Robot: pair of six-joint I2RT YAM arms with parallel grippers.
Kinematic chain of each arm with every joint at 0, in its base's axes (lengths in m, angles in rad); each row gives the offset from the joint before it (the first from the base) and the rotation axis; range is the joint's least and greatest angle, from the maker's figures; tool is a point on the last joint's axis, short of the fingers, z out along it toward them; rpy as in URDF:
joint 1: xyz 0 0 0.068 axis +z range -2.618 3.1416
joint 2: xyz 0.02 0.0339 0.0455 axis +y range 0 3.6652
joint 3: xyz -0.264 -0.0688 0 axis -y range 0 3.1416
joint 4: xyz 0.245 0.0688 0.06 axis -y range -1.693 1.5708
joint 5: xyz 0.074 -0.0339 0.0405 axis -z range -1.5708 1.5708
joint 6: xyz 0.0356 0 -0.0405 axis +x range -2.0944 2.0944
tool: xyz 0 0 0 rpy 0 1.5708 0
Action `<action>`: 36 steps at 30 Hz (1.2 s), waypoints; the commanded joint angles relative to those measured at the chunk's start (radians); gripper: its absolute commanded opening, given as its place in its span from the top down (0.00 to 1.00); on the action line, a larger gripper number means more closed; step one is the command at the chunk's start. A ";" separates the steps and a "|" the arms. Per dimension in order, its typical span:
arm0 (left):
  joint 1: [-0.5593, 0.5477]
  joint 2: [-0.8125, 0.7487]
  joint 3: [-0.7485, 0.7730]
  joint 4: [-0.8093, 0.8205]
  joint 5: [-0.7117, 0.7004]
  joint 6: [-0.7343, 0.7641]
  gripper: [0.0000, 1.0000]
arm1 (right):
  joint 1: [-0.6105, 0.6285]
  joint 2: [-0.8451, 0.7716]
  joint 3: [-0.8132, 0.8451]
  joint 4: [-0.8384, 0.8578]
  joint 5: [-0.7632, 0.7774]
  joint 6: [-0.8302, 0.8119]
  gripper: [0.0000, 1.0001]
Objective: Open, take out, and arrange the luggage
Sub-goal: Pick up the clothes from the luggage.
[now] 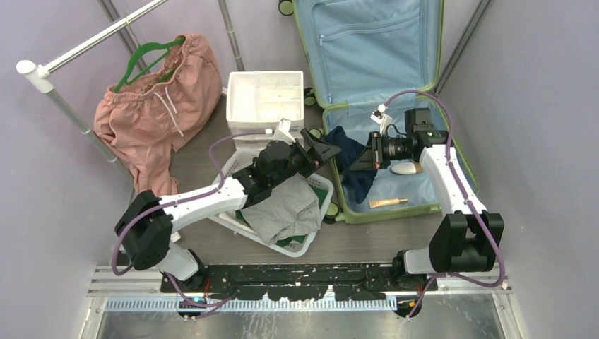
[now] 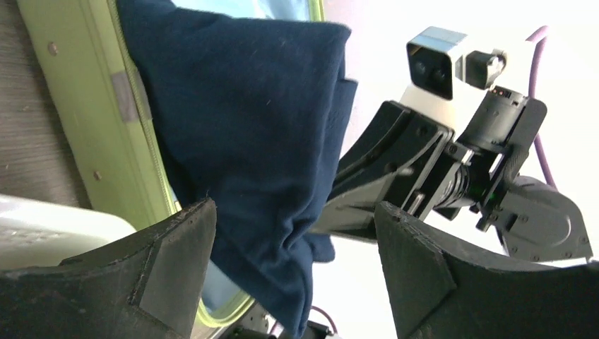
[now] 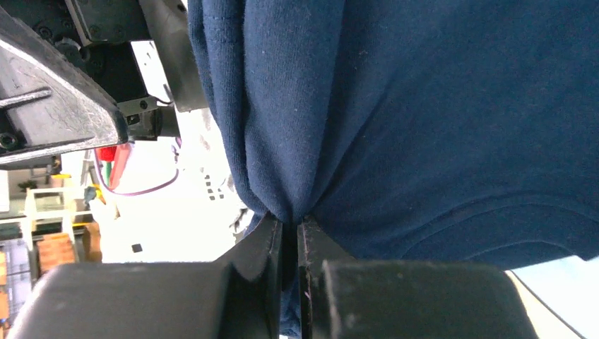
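The luggage [image 1: 395, 212], a light-green hard-shell suitcase, lies open at the back right with its blue lining showing. My right gripper [image 1: 366, 157] hovers over the lower half, shut on a navy garment [image 1: 350, 169] that hangs from it across the suitcase's left rim. The right wrist view shows the gripper [image 3: 289, 226] pinching a fold of that navy cloth [image 3: 424, 106]. My left gripper [image 1: 326, 147] is open just left of the garment. In the left wrist view its gripper [image 2: 297, 233] stands wide, with the navy cloth [image 2: 247, 127] hanging ahead, between the fingers and not gripped, beside the green rim [image 2: 92, 120].
A white perforated basket [image 1: 311, 240] holding a grey garment [image 1: 286, 208] sits under my left arm. A white drawer unit [image 1: 265, 99] stands behind it. Pink shorts [image 1: 159, 106] hang from a rail [image 1: 78, 49] at left. A white object [image 1: 404, 168] and a tube [image 1: 387, 203] lie in the suitcase.
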 commanded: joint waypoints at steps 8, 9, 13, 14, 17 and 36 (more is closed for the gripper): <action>-0.051 0.093 0.124 -0.038 -0.179 0.019 0.18 | 0.080 -0.127 -0.161 0.384 -0.135 0.289 0.99; -0.054 0.101 0.132 -0.039 -0.184 0.021 0.18 | 0.089 -0.128 -0.164 0.387 -0.131 0.289 0.99; -0.072 0.133 0.190 -0.059 -0.193 0.049 0.23 | 0.119 -0.123 -0.159 0.383 -0.106 0.275 0.99; -0.079 0.141 0.205 -0.078 -0.193 0.053 0.24 | 0.125 -0.121 -0.154 0.381 -0.101 0.269 0.99; -0.089 0.154 0.235 -0.147 -0.192 0.060 0.37 | 0.145 -0.115 -0.127 0.329 -0.089 0.216 0.98; 0.130 -0.190 0.135 -0.544 0.343 0.233 1.00 | 0.058 -0.243 0.024 -0.225 0.038 -0.375 0.29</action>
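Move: The navy cloth, pinched in the right hand and hanging, has its middle about 7 cm right, 2 cm back and 6 cm below the left hand; from the right hand it is some 4 cm left, level fore and aft and 5 cm down. The laundry basket lies about 13 cm left and 15 cm back of the left hand, the white drawers 17 cm left and 15 cm ahead. Left hand eases right and down, pinches the navy cloth, draws it left; right releases, withdrawing back about 5 cm. ##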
